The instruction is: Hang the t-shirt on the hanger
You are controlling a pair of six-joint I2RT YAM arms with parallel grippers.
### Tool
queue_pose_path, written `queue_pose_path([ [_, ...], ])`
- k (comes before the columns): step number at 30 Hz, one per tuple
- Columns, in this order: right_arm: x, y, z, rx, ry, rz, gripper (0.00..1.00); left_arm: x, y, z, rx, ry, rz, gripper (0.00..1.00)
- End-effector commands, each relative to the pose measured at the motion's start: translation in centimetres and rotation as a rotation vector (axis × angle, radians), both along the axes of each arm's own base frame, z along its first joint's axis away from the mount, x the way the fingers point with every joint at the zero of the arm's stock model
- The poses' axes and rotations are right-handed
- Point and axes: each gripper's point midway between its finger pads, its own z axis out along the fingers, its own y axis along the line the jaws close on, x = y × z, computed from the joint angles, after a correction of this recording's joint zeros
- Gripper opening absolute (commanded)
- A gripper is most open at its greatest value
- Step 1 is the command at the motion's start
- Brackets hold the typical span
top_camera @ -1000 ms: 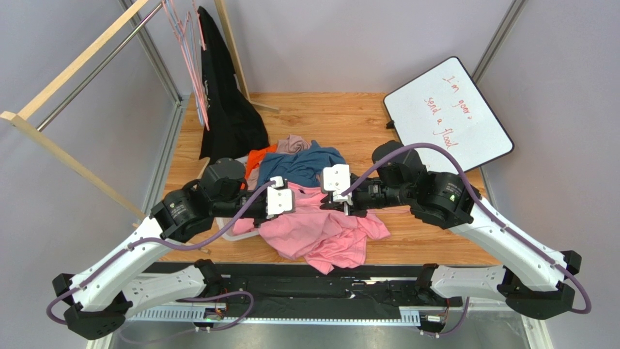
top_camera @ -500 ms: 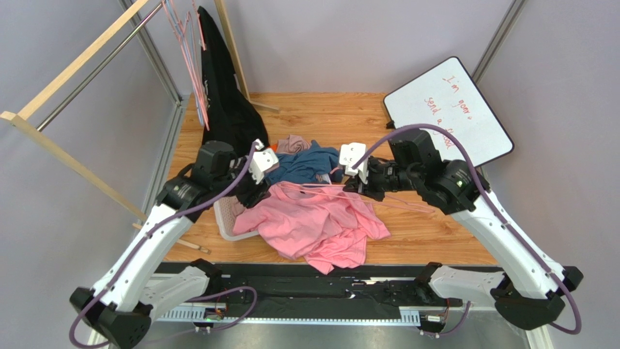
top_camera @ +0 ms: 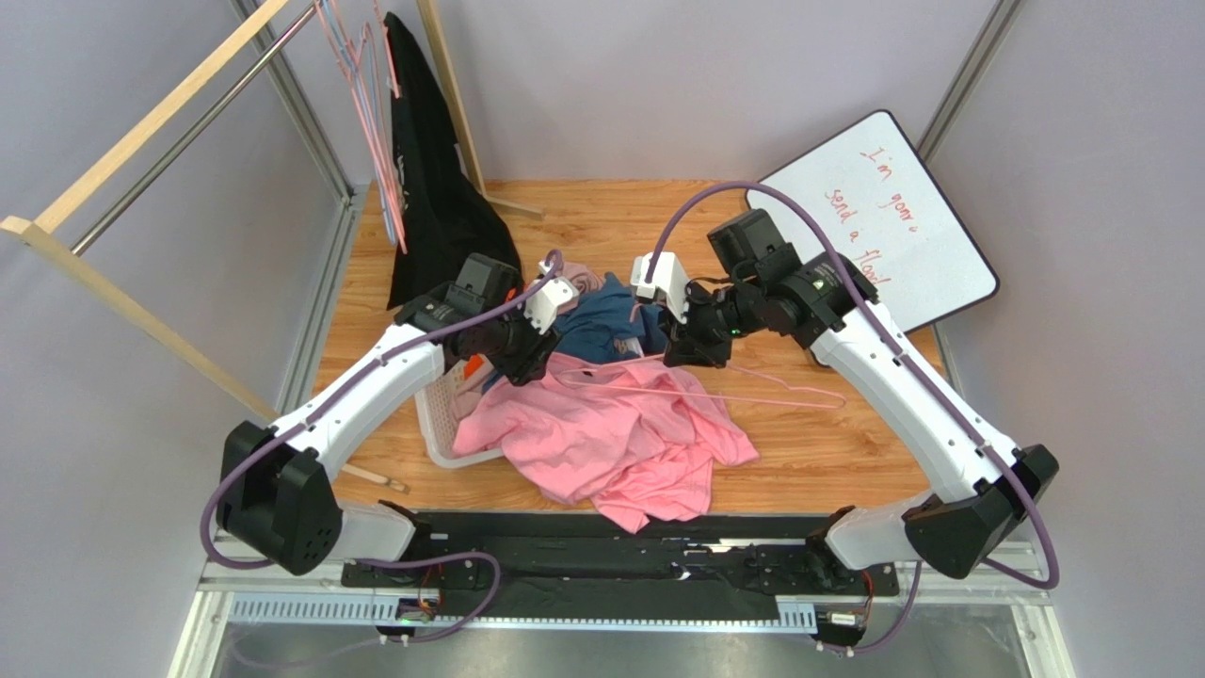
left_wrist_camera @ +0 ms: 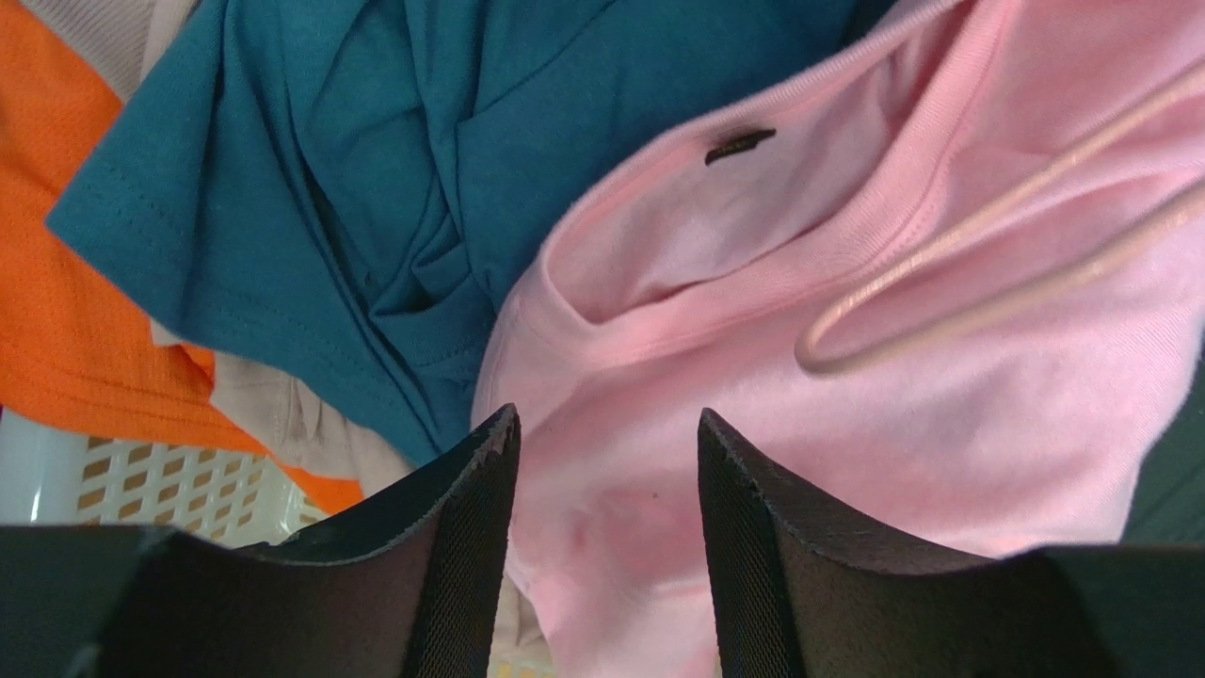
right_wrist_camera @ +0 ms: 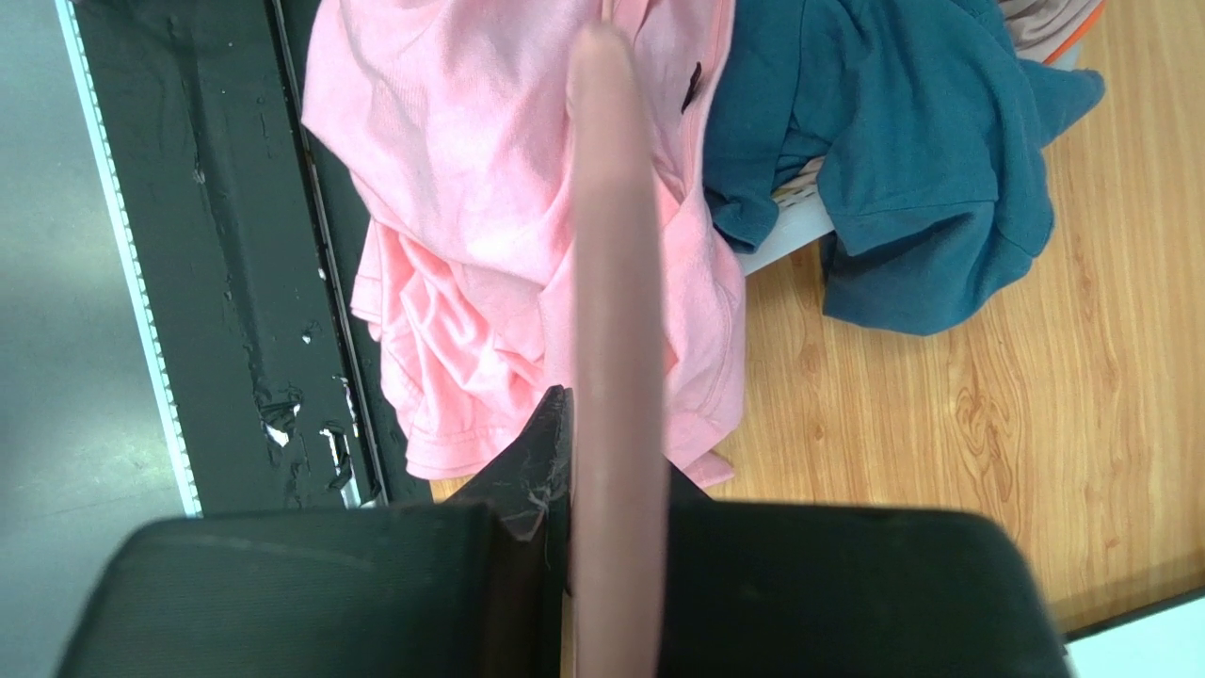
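Note:
The light-pink t-shirt (top_camera: 608,431) lies crumpled on the table's front half, its round collar toward the blue shirt. My left gripper (left_wrist_camera: 601,445) is open just above the shirt's shoulder (left_wrist_camera: 679,424), beside the collar, with nothing between its fingers (left_wrist_camera: 474,523). In the top view this left gripper (top_camera: 531,353) sits just left of the shirt's collar. My right gripper (top_camera: 689,346) is shut on the thin pink hanger (top_camera: 828,399), which reaches over the shirt's collar area; its rounded end (left_wrist_camera: 849,339) hovers above the pink cloth. In the right wrist view the hanger rod (right_wrist_camera: 615,325) runs up between the shut jaws.
A blue t-shirt (top_camera: 601,318), an orange garment (left_wrist_camera: 85,297) and a beige one lie piled behind the pink shirt, partly in a white basket (top_camera: 441,424). A black garment (top_camera: 439,212) hangs at the back left under a wooden rack (top_camera: 142,127). A whiteboard (top_camera: 870,219) leans at the back right.
My left gripper let go of the pink shirt, opened, and came down beside the shirt's collar. My right arm moved down and to the right with the hanger.

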Motion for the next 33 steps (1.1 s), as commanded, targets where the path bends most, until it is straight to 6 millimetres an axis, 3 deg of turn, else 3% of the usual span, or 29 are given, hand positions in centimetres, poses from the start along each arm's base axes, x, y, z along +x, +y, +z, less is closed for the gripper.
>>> queue_pose_path([
  [1, 0.8, 0.9, 0.9, 0.044, -0.001, 0.021, 0.0, 2.5, -1.4, 1.3, -0.056, -0.068, 0.012, 0.55],
  [8, 2.9, 1.8, -0.6, 0.034, 0.018, 0.001, 0.0, 4.2, -1.6, -1.1, -0.001, -0.06, 0.013, 0.52],
  [13, 4.3, 2.3, -0.7, 0.034, 0.007, -0.013, 0.0, 4.9, -1.4, -1.7, 0.026, -0.082, 0.005, 0.24],
  [15, 4.5, 2.4, -0.8, 0.033, 0.007, -0.014, 0.0, 4.8, -1.6, -0.8, 0.009, -0.104, -0.011, 0.09],
  [17, 4.7, 2.5, -1.0, 0.031, 0.011, -0.014, 0.0, 4.5, -1.8, 0.7, -0.024, -0.135, -0.031, 0.01],
  [23, 4.9, 3.1, -0.8, 0.057, 0.006, -0.002, 0.0, 2.8, -2.0, 3.8, -0.063, -0.203, -0.104, 0.0],
  [30, 4.7, 2.8, 1.9, 0.104, -0.069, 0.017, 0.0, 1.8, -1.2, 4.2, -0.038, -0.214, -0.121, 0.0],
  [33, 4.8, 2.4, 1.8, 0.101, -0.09, 0.033, 0.0, 1.5, -1.3, 5.1, -0.051, -0.23, -0.139, 0.0],
])
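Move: The near rim of the pink T-shirt's collar, at its left corner, lies about 3 cm ahead of the open left fingers, 1 cm to their right and 5 cm below. The hanger's left end is about level with them, some 5 cm right and 2 cm ahead; the blue shirt is about 9 cm ahead, 11 cm right and 6 cm lower. From the right hand, which holds the hanger at its hook, that collar corner lies about 18 cm left, 4 cm ahead and 16 cm below. Bring the left gripper forward and down about 4 cm each way onto the collar rim, shut the fingers to pinch it, then raise it some 6 cm, easing slightly back and tilting the fingertips up about 10 degrees. Meanwhile keep the right grip on the hook and carry the hanger forward, down and a little left, its left end towards the neck opening, rising slightly at the end. ##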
